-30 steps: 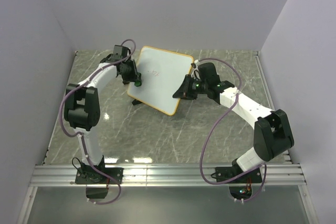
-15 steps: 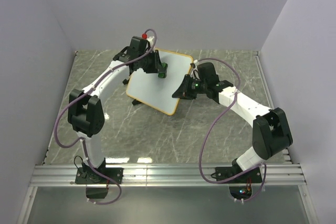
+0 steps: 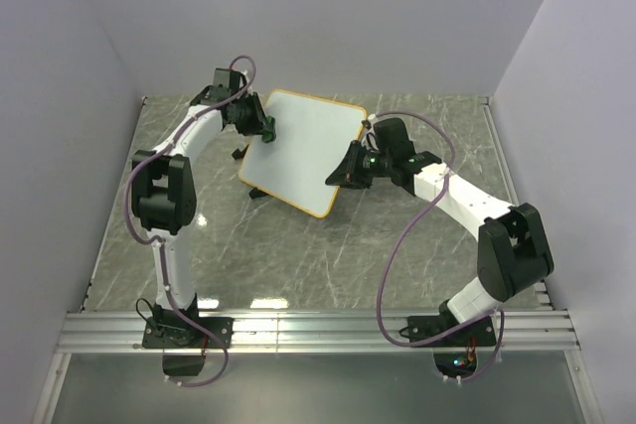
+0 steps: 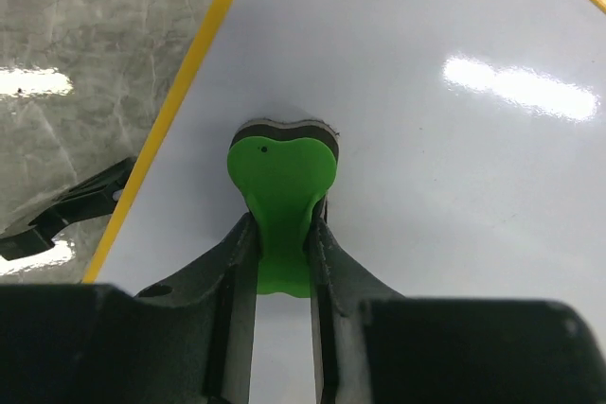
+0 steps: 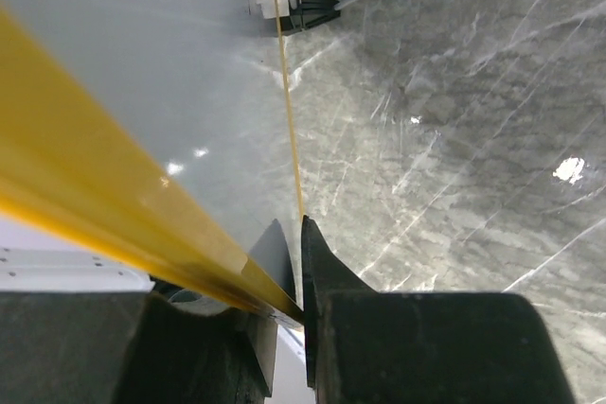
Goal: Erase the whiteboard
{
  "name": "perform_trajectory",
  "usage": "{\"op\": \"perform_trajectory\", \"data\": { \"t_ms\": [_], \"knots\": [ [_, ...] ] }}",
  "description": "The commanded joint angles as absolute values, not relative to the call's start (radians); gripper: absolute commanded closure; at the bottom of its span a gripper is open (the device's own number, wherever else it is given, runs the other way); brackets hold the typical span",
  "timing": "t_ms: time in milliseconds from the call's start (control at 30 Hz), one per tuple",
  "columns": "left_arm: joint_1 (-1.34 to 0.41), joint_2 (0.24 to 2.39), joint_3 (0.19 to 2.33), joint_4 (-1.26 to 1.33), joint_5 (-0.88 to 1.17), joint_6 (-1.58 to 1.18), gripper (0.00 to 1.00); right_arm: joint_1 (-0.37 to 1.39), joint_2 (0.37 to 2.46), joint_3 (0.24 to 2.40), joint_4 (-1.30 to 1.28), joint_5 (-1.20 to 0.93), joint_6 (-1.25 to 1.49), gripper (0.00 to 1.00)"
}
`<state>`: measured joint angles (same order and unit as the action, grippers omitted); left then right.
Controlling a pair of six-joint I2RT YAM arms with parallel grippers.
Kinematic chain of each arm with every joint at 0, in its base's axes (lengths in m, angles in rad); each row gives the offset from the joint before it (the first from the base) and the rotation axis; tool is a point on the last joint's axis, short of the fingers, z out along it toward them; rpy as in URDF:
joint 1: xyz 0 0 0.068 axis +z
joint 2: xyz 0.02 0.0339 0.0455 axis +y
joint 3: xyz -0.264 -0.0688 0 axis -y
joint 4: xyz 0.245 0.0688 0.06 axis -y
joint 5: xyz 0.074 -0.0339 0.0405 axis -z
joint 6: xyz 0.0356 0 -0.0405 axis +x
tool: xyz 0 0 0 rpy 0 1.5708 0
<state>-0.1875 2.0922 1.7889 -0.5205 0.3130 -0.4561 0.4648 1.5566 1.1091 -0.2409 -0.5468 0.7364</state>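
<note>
The whiteboard (image 3: 303, 151), white with a thin orange-yellow frame, stands tilted on the marble table, and its face shows no marks. My left gripper (image 3: 266, 129) is shut on a small green eraser (image 4: 282, 177), whose dark pad presses on the whiteboard (image 4: 454, 186) near its left frame edge. My right gripper (image 3: 338, 178) is shut on the board's right edge. In the right wrist view the right gripper (image 5: 301, 224) pinches the orange frame (image 5: 95, 196) between its jaws.
One of the board's black feet (image 3: 256, 193) rests on the grey marble tabletop (image 3: 298, 255); the left wrist view shows a black foot (image 4: 76, 215) too. Plain walls close in the back and sides. A metal rail (image 3: 318, 330) runs along the near edge.
My left gripper swept the eraser right across the board, then back to its upper left edge. Faint marks seen a second ago are gone. The right gripper held still.
</note>
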Motion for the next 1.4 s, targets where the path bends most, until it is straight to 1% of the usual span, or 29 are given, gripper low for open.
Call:
{"op": "perform_trajectory", "data": {
  "t_ms": [0, 100, 200, 300, 400, 567, 700, 800, 1000, 1100, 1233, 1367],
  "knots": [
    [-0.323, 2.109, 1.804, -0.558, 0.261, -0.402, 1.0, 0.523, 1.601, 1.141, -0.391, -0.673, 0.548, 1.0],
    [-0.412, 2.063, 1.812, -0.571, 0.281, -0.38, 1.0, 0.523, 1.617, 1.158, -0.391, -0.673, 0.543, 1.0],
    [-0.48, 2.02, 1.798, -0.589, 0.357, -0.391, 1.0, 0.523, 1.634, 1.172, -0.388, -0.676, 0.543, 1.0],
    [-0.527, 1.965, 1.77, -0.591, 0.431, -0.403, 1.0, 0.522, 1.637, 1.169, -0.368, -0.678, 0.554, 1.0],
    [-0.532, 1.889, 1.72, -0.54, 0.475, -0.457, 1.0, 0.523, 1.635, 1.161, -0.353, -0.675, 0.563, 1.0],
    [-0.486, 1.767, 1.691, -0.52, 0.353, -0.515, 1.0, 0.523, 1.631, 1.193, -0.356, -0.658, 0.56, 1.0],
    [-0.382, 1.617, 1.654, -0.494, 0.284, -0.554, 1.0, 0.522, 1.605, 1.255, -0.383, -0.605, 0.537, 1.0],
    [-0.347, 1.533, 1.622, -0.492, 0.22, -0.545, 1.0, 0.52, 1.577, 1.307, -0.406, -0.58, 0.519, 1.0],
    [-0.305, 1.398, 1.493, -0.486, 0.129, -0.534, 1.0, 0.515, 1.517, 1.381, -0.452, -0.483, 0.491, 1.0],
    [-0.29, 1.332, 1.421, -0.468, 0.115, -0.548, 1.0, 0.511, 1.47, 1.379, -0.427, -0.436, 0.491, 1.0],
    [-0.285, 1.273, 1.356, -0.468, 0.095, -0.552, 1.0, 0.499, 1.396, 1.359, -0.31, -0.388, 0.537, 1.0],
    [-0.285, 1.244, 1.327, -0.483, 0.083, -0.557, 1.0, 0.495, 1.4, 1.407, -0.23, -0.379, 0.577, 1.0]
  ]
}}
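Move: My left hand already pinches the green eraser on the whiteboard's left edge area. The board's middle lies about 8 cm to its right, 6 cm back and 4 cm higher. My right fingers, on the board's right edge, are some 17 cm right and 14 cm back. One stand foot sits about 8 cm left and 4 cm back, 11 cm below. From my right hand, the board's middle is roughly 8 cm ahead, 9 cm left and level. I sweep the eraser with my left hand back and to the right across the slanted whiteboard, about 19 cm level and climbing 10. Then I swing left and up another 10 cm, lifting the eraser off past the board's left edge and tilting the fingers up some 20 degrees. My right hand keeps its pinch on the edge and, late on, raises it about 7 cm. ##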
